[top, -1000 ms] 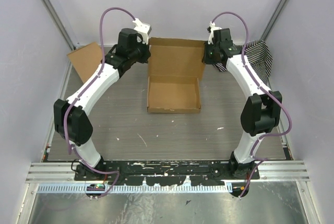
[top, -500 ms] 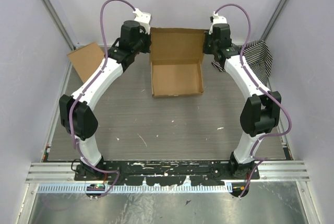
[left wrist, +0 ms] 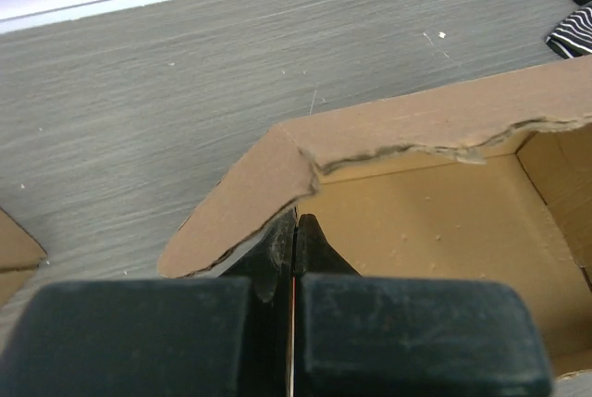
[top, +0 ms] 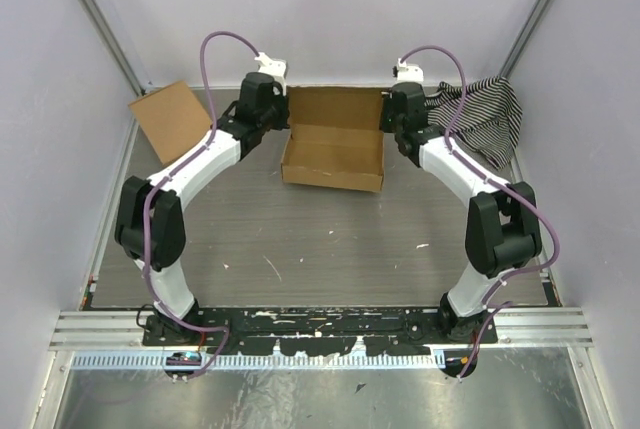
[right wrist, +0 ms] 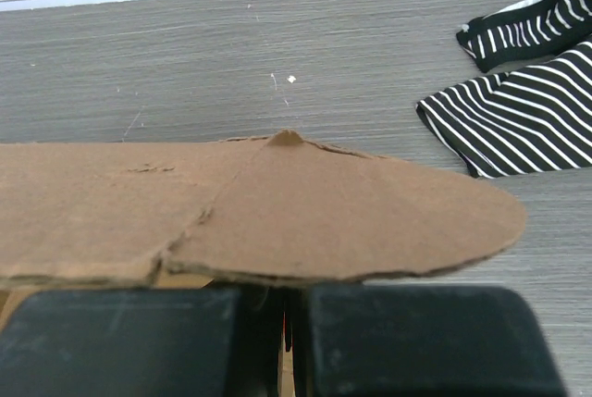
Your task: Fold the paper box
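The paper box (top: 333, 154) lies at the back middle of the table with its tray walls up and its lid panel (top: 335, 106) tilted up behind the tray. My left gripper (top: 280, 117) is at the lid's left corner. In the left wrist view it (left wrist: 295, 223) is shut, with the edge of the rounded side flap (left wrist: 245, 207) pinched at its tips and the box's inside (left wrist: 435, 221) to the right. My right gripper (top: 391, 121) is at the lid's right corner. In the right wrist view it (right wrist: 289, 293) is shut under the rounded side flap (right wrist: 342, 221), which hides its tips.
A smaller plain cardboard rectangle (top: 172, 119) leans at the back left. A black-and-white striped cloth (top: 485, 117) lies at the back right, close to my right arm, and shows in the right wrist view (right wrist: 518, 110). The back wall is just behind the box.
Both grippers are in much the same place over the table, the left one lower. The lid has stayed tilted up. The whole box has slid away from me.
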You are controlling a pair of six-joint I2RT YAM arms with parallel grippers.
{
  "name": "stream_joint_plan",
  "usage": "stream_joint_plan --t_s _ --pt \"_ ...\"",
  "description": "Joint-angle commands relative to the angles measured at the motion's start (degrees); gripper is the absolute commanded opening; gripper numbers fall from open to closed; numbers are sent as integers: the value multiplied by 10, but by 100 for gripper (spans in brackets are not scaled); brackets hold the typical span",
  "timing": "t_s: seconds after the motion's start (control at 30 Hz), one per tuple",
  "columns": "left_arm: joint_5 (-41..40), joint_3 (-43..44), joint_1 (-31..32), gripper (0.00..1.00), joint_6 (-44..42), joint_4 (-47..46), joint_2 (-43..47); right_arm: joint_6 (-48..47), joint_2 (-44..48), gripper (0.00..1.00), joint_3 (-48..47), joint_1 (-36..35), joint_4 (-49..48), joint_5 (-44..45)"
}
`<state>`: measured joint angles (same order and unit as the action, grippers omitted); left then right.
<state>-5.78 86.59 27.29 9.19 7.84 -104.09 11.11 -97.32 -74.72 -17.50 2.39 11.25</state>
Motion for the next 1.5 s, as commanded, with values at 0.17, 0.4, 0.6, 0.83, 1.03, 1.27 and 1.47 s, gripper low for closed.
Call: stream_joint_plan --t_s 0.17,0.4,0.6,0.83,1.03,1.27,1.47 --pt "-9 -62 23 0 42 -7 63 37 56 3 48 -46 -43 77" --pt "-28 -123 52 6 40 2 115 56 83 9 76 -54 -4 84" --pt "-60 -177 66 29 43 43 163 61 145 33 115 -61 50 36" --pt "-79 -223 68 50 71 113 241 65 243 50 156 -63 147 21" --pt "-75 -248 69 54 98 222 360 59 363 51 174 -63 257 -29" --pt "-112 -251 68 68 121 249 458 59 398 62 137 -63 294 29" --pt "-88 -172 68 76 116 280 332 51 255 70 54 -52 316 20"
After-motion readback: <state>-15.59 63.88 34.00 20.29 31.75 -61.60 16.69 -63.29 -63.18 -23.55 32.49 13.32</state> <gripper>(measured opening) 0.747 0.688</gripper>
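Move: My shut fingers are at the front corners of the half-raised lid. The box's front wall, where the lid is headed, is about 8 cm back from both hands and some 16 cm lower, its middle 11 cm right of my left hand and 11 cm left of my right. The brown carton lies roughly 27 cm left of my left hand and 7 cm ahead; the striped cloth, 23 cm right of my right hand and 13 cm ahead. I draw both hands level back towards myself, 3 to 5 cm, bringing the lid's corners over the box, then spread my fingers wide and let go. Still backing off, I dip a little and then climb clear, each hand ending nearly 20 cm back and about 5 cm higher, my left also swinging 8 cm left. ##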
